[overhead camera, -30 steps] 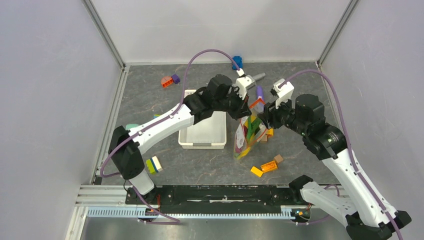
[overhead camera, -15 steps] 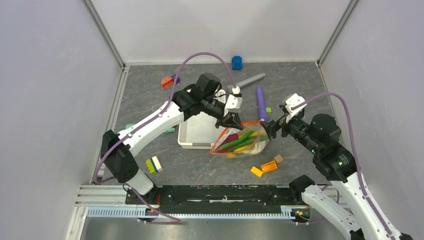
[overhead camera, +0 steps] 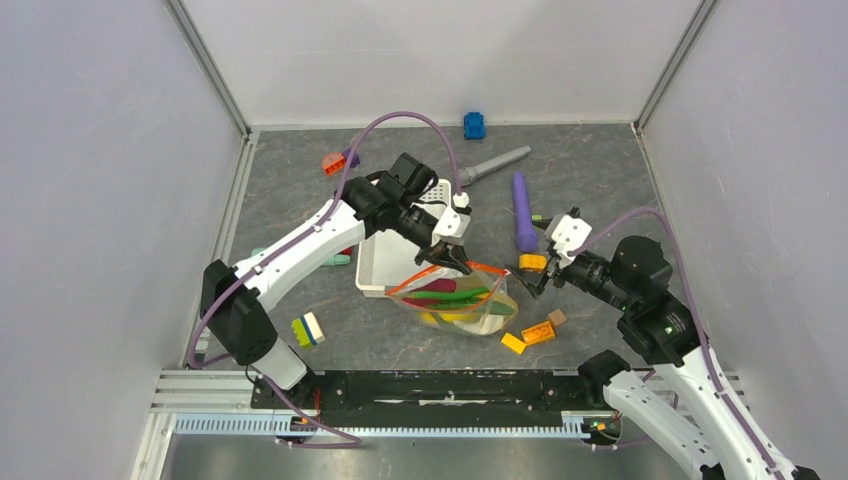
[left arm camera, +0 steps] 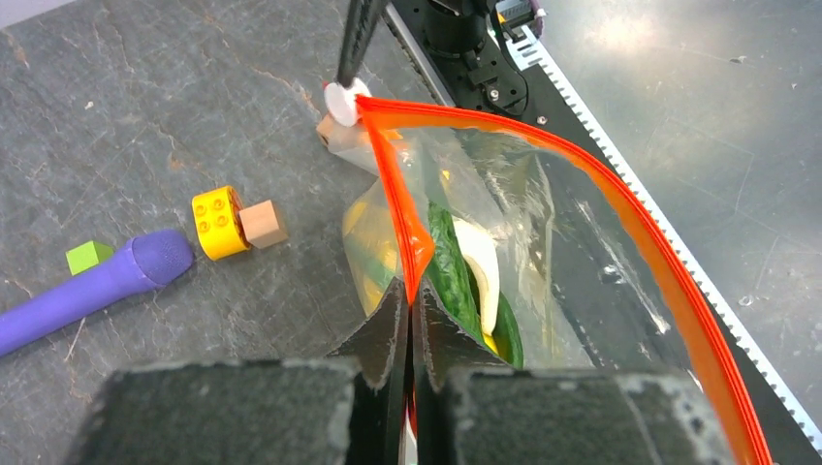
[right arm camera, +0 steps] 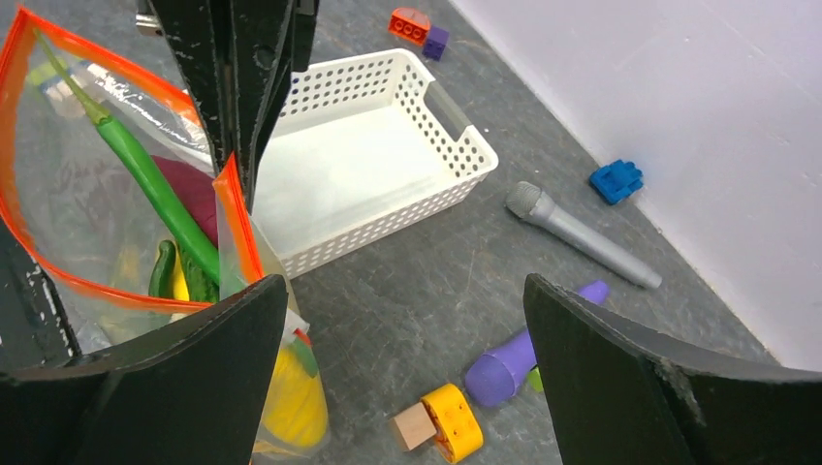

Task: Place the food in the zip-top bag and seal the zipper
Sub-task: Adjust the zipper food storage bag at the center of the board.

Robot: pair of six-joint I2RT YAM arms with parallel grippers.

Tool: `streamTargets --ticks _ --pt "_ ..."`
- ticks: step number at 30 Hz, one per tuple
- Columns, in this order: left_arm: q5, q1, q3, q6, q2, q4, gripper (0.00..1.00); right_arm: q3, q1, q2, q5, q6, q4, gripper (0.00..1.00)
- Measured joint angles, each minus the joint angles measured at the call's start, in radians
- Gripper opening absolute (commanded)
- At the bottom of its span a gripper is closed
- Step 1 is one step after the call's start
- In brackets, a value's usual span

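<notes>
The clear zip-top bag (overhead camera: 455, 298) lies on the table in front of the basket, its orange-red zipper (left arm camera: 620, 199) gaping in a loop. Inside it are a green bean (right arm camera: 145, 184), a purple-red sweet potato (right arm camera: 192, 201), a yellow banana piece (right arm camera: 291, 397), a cucumber (left arm camera: 448, 276) and a whitish piece (left arm camera: 482, 263). My left gripper (overhead camera: 447, 262) is shut on the zipper strip midway along one side of the mouth; the left wrist view shows this pinch (left arm camera: 412, 295). My right gripper (overhead camera: 533, 278) is open and empty beside the bag's right end, also seen in its wrist view (right arm camera: 402, 286).
A white slotted basket (overhead camera: 385, 270) stands just behind the bag. A long purple cylinder (overhead camera: 523, 210), a grey cylinder (overhead camera: 495, 165) and a blue block (overhead camera: 474, 124) lie further back. Orange and yellow blocks (overhead camera: 530, 335) lie near the front; a yellow block (right arm camera: 451, 421) sits under the right gripper.
The bag went from hanging upright between both grippers to lying on the table nearer the arms. The right gripper let go of its end and opened. The left still holds the strip.
</notes>
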Motion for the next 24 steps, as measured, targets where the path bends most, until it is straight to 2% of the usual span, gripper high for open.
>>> streamTargets --ticks 4,8,11,18,24 --pt "-0.002 0.016 0.0 0.048 -0.003 -0.053 0.02 0.0 0.0 -0.006 0.066 0.037 0.008 0.98" --pt "-0.022 0.025 0.0 0.096 -0.025 -0.097 0.02 0.003 0.0 0.006 0.166 0.096 -0.056 0.98" --pt "-0.029 0.027 0.0 0.117 -0.046 -0.125 0.02 -0.013 0.0 0.003 0.169 0.106 -0.104 0.97" --pt "-0.027 0.028 0.0 0.15 -0.061 -0.152 0.02 -0.193 0.0 -0.102 -0.02 0.105 -0.028 0.96" --pt "-0.024 0.028 0.0 0.153 -0.061 -0.162 0.02 -0.233 0.0 -0.053 -0.194 0.126 0.123 0.92"
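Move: The open bag's near-side corner with the white slider lies about 4 cm back, 4 cm left and 7 cm below the right hand. The yellow wheel block is some 4 cm to that hand's right, 1 cm ahead, and the purple microphone 12 cm ahead, 3 cm right, both about 18 cm down. From the left hand, the slider corner is some 10 cm right, 1 cm back, slightly lower. Right hand, open, sinks 6 cm, then swings back-left towards the slider corner; left keeps its pinch, drifting 3 cm left. ##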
